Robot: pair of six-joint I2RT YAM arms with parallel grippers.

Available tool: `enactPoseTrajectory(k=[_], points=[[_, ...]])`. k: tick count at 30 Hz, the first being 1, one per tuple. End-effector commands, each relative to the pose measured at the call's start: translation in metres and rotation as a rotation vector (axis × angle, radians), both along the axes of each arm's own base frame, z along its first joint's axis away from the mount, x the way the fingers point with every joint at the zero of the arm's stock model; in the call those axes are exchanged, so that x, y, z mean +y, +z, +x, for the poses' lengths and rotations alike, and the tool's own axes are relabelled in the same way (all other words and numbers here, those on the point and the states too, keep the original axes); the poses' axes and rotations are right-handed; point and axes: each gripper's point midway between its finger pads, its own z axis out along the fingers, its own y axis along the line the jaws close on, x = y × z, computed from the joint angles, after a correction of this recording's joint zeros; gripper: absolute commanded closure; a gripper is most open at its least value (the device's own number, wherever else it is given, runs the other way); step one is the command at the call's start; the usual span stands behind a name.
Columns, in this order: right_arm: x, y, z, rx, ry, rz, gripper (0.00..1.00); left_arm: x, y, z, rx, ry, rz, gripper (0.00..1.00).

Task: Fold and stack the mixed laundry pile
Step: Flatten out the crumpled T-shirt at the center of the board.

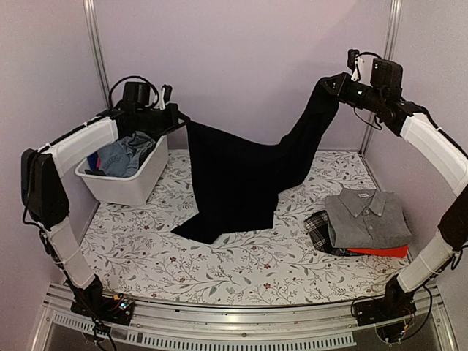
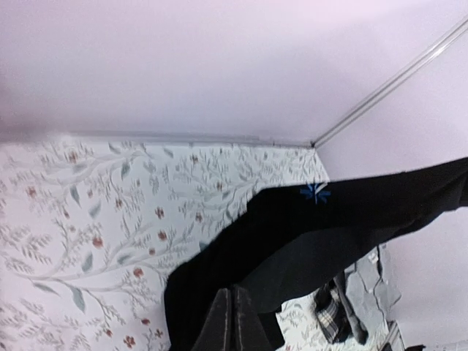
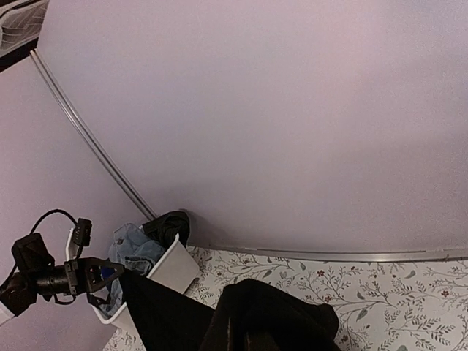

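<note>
A large black garment (image 1: 234, 183) hangs stretched in the air between both grippers, and its lower edge rests on the table. My left gripper (image 1: 180, 119) is shut on its upper left corner, beside the tub. My right gripper (image 1: 327, 82) is shut on the other end, high at the back right. In the left wrist view the fingers (image 2: 234, 292) are pressed together against the black garment (image 2: 314, 227). In the right wrist view the black garment (image 3: 281, 311) drapes over the right gripper (image 3: 238, 330). Blue denim pieces (image 1: 123, 156) lie in the tub.
A white plastic tub (image 1: 135, 183) stands at the back left on the floral tablecloth (image 1: 241, 259). At the right sits a folded stack: a grey collared shirt (image 1: 365, 218) over a red shirt (image 1: 384, 251), with black-and-white plaid cloth (image 1: 318, 228) beside it.
</note>
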Motion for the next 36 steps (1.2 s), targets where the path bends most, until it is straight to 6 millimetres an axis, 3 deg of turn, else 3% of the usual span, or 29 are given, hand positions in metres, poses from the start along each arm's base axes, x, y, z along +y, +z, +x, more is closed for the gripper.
enactPoseTrajectory(k=[1,5,9,13,19,24,29,31,33,35,36], points=[[0.009,0.086,-0.016,-0.24,0.089,0.007,1.0,0.045,0.115,0.023,-0.229,0.148,0.027,1.0],[0.017,0.128,-0.024,-0.34,0.15,0.006,1.0,0.058,0.207,0.018,-0.421,0.153,-0.004,1.0],[0.021,0.151,-0.047,-0.396,0.209,0.013,1.0,0.066,0.28,-0.015,-0.6,0.142,-0.014,1.0],[0.027,0.178,-0.096,-0.473,0.27,0.015,1.0,0.072,0.326,-0.065,-0.733,0.106,-0.025,1.0],[0.041,0.212,-0.183,-0.598,0.374,0.038,1.0,0.093,0.385,-0.167,-0.952,0.092,-0.061,1.0],[0.047,0.233,-0.255,-0.67,0.482,0.1,1.0,0.104,0.415,-0.247,-1.083,0.041,-0.123,1.0],[0.034,0.255,-0.308,-0.744,0.561,0.172,1.0,0.115,0.435,-0.295,-1.165,0.04,-0.154,1.0],[0.026,0.263,-0.317,-0.774,0.548,0.194,1.0,0.12,0.439,-0.299,-1.169,0.065,-0.159,1.0],[0.018,0.272,-0.317,-0.787,0.502,0.208,1.0,0.12,0.437,-0.29,-1.155,0.078,-0.153,1.0],[0.012,0.276,-0.303,-0.776,0.414,0.192,1.0,0.116,0.427,-0.268,-1.115,0.089,-0.129,1.0],[0.014,0.271,-0.285,-0.751,0.359,0.168,1.0,0.115,0.419,-0.254,-1.085,0.099,-0.113,1.0]])
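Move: The black T-shirt is already pinched by both hands, its slack body sagging to the board: its middle is about 16 cm to the left hand's right, 8 back and 17 below. From the right hand that middle is some 22 cm left, 6 back and 33 below. The white basket stands 19 cm left of the left hand, 4 back, 15 below; the folded grey shirt lies 12 cm right of the right hand, 16 back, 39 below. Both pinching hands hoist the T-shirt, left about 45 cm, right 25, and some 30 back, tilting up. ##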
